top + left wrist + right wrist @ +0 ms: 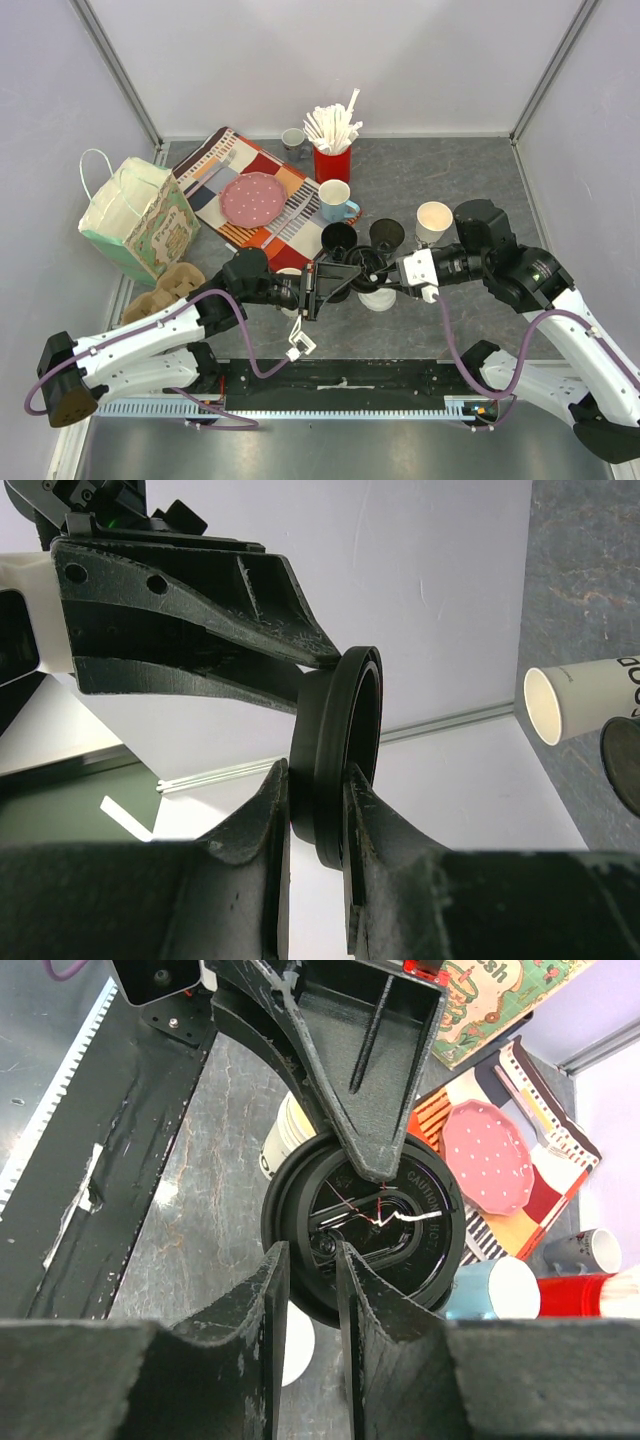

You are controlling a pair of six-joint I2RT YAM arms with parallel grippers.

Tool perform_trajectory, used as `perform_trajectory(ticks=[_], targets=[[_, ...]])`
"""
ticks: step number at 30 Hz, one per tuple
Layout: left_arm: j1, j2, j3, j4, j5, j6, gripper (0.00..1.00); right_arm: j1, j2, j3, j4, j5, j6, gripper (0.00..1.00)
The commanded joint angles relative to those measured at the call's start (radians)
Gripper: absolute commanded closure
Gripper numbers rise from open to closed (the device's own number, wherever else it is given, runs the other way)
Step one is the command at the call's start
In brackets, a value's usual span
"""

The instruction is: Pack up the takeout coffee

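A black plastic lid (366, 264) hangs in the air over the middle of the table. My left gripper (315, 775) is shut across its rim, and the lid (345, 730) shows edge-on there. My right gripper (305, 1255) faces the lid's (420, 1200) top side, jaws drawn to a narrow gap at its lower rim; whether they pinch it I cannot tell. A white lid (378, 298) lies on the table below. A paper cup (434, 220) with a pale inside stands behind the right gripper (390, 272). Two dark cups (338, 238) (386, 234) stand beside it.
A light-blue mug (335, 200), a pink plate (253, 197) on a striped mat, a red cup of white sticks (332, 160) and a small grey cup (293, 140) stand at the back. A paper bag (135, 215) and a cardboard cup carrier (165, 290) are at the left.
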Motion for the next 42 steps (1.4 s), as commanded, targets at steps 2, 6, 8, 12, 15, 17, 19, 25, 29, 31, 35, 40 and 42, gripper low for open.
perform_trajectory(ticks=[2,6,8,12,15,17,19,25,29,31,35,40,42], targets=[[-0.007,0.012,0.048,0.007,0.043,0.011,0.98,0.012,0.003,0.018,0.024,0.017,-0.017,0.71],[-0.014,0.018,0.051,0.009,0.043,0.016,0.98,0.019,0.008,0.021,0.027,0.016,-0.003,0.75],[-0.014,0.022,0.055,0.009,0.037,0.01,0.98,0.023,0.008,0.018,0.022,0.017,-0.004,0.79],[-0.014,0.028,0.052,0.009,0.026,0.019,0.98,0.025,0.005,0.018,0.016,0.021,-0.003,0.95],[-0.014,0.037,0.049,0.009,0.009,0.045,0.97,0.025,0.003,0.024,0.013,0.024,0.012,1.0],[-0.014,0.043,0.049,0.001,-0.003,0.071,0.92,0.026,-0.001,0.028,0.006,0.037,0.019,1.0],[-0.014,0.048,0.051,-0.02,-0.029,0.092,0.77,0.025,-0.004,0.028,-0.005,0.057,0.023,1.0],[-0.014,0.068,0.059,-0.092,-0.111,0.14,0.33,0.025,-0.029,0.011,-0.007,0.119,0.052,1.0],[-0.014,0.077,0.063,-0.114,-0.148,0.145,0.2,0.025,-0.05,0.004,0.001,0.194,0.094,1.0],[-0.014,0.08,0.066,-0.108,-0.175,0.132,0.17,0.025,-0.043,0.004,0.013,0.284,0.179,1.0],[-0.014,0.113,0.084,-0.051,-0.244,0.002,0.1,0.025,0.0,-0.019,0.064,0.548,0.369,1.0],[-0.014,0.166,0.187,-0.117,-0.315,-0.196,0.08,0.019,0.098,-0.012,0.071,0.724,0.518,1.0],[-0.014,0.198,0.226,-0.173,-0.345,-0.286,0.07,0.005,0.117,-0.019,0.094,0.755,0.545,1.0]])
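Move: The black lid lies face up between the hands. Its middle is about 2 cm ahead and 2 cm left of the right hand, at its height, and about 1 cm ahead and 2 cm right of the left hand, which already holds it. From the right hand, the white cup stands some 13 cm ahead, 11 cm right and 25 cm below; the black cup 12 cm ahead, 3 cm right; the white lids 4 cm ahead, 1 cm right and 29 cm down. Almost on the spot, the right fingers close on the black lid's near rim while the left keeps its grip. The left then opens wide, lets go and moves forward about 6 cm and some 3 cm down. The right carries the lid forward about 8 cm, 4 cm down and 4 cm right towards the white cup, turning clockwise nearly 40 degrees. ##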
